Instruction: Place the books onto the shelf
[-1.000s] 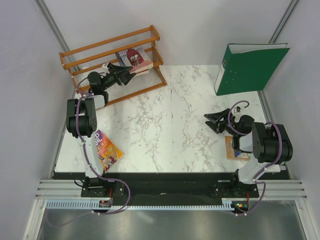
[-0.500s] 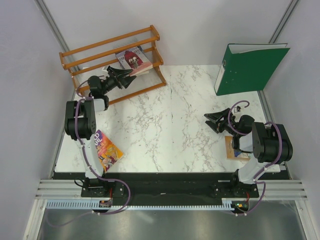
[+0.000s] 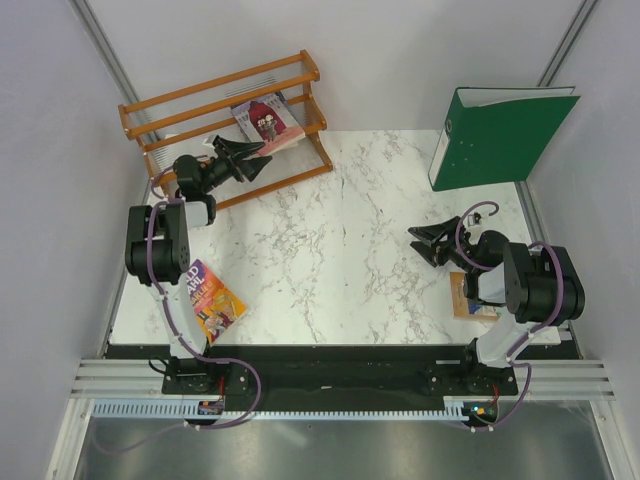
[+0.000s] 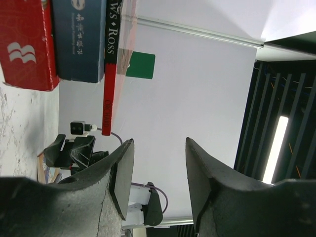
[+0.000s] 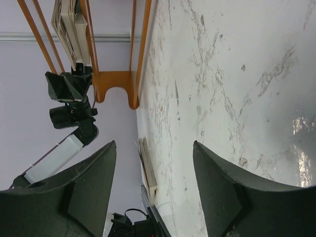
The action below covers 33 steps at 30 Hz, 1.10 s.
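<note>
The shelf (image 3: 225, 115) stands at the table's far left. On it rest books (image 3: 265, 120) with a pink-maroon cover uppermost. In the left wrist view they show as a red book (image 4: 24, 44), a dark blue one (image 4: 79, 39) and a thin red spine (image 4: 109, 74). My left gripper (image 3: 258, 158) hovers just in front of them, open and holding nothing (image 4: 158, 143). A yellow-purple book (image 3: 212, 300) lies flat near the left arm's base. An orange-brown book (image 3: 468, 297) lies partly under my right arm. My right gripper (image 3: 424, 243) is open and empty (image 5: 154, 148) above the table.
A big green ring binder (image 3: 495, 135) stands at the far right corner. The marble table (image 3: 340, 250) has grey walls on both sides. The shelf's end frame (image 5: 116, 81) and my left arm (image 5: 74, 106) show in the right wrist view.
My left arm has drawn back a little and its jaws have widened slightly, clear of the pink-maroon book on the shelf. The right arm has not moved.
</note>
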Each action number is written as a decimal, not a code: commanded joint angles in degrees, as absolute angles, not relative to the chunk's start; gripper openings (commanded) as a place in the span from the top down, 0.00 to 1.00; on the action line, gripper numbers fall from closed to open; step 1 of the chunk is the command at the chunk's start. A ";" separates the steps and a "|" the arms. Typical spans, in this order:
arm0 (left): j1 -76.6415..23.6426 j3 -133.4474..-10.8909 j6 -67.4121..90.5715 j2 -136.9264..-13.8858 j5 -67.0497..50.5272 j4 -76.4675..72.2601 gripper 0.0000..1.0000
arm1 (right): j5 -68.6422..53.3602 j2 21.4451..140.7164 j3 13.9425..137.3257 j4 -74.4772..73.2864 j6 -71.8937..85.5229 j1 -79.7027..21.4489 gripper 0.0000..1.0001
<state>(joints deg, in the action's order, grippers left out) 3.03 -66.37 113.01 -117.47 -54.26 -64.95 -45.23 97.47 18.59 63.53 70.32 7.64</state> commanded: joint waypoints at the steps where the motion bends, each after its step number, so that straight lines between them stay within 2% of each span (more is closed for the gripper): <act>1: 2.90 -67.06 126.93 -115.23 -58.26 -55.39 0.48 | -46.32 98.09 18.11 67.76 70.58 7.47 0.29; 9: 2.81 -68.56 94.86 -108.64 -61.44 -27.45 0.61 | -46.41 98.26 18.02 68.55 70.84 7.47 0.29; 11: 2.81 -67.16 87.50 -107.41 -60.83 -21.05 0.70 | -46.49 98.61 18.02 68.64 70.75 7.47 0.29; 19: 2.55 -66.53 60.67 -104.77 -52.48 5.08 0.98 | -46.76 100.28 17.84 70.93 71.72 7.56 0.29; 25: 2.11 -70.04 47.74 -102.48 -41.68 17.38 0.98 | -46.85 101.51 17.75 72.07 71.98 7.47 0.29; 33: -2.19 -71.28 34.90 -97.91 -20.94 25.04 0.98 | -47.02 102.92 17.58 74.71 73.04 7.47 0.29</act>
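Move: My empty left hand hangs in front of the shelf; the Roald Dahl book lies flat on the table about 28 cm back, 13 cm to its left and 24 cm below. The shelved red book's middle is about 8 cm ahead, 2 cm right and 2 cm lower; the middle of the shelf's base rail is 3 cm back, 3 cm left and 22 cm below. From my right hand the Roald Dahl book lies some 48 cm left, 12 cm back and 9 cm lower. Empty and half open, my left hand first eases back from the shelved red book, then drops quickly in front of the shelf: about 15 cm down and 7 cm back in all, with a slight leftward drift late on. My fingers shut on nothing as the wrist swings some 50 degrees, bringing them from nearly level to pointing steeply down at the bare table. ##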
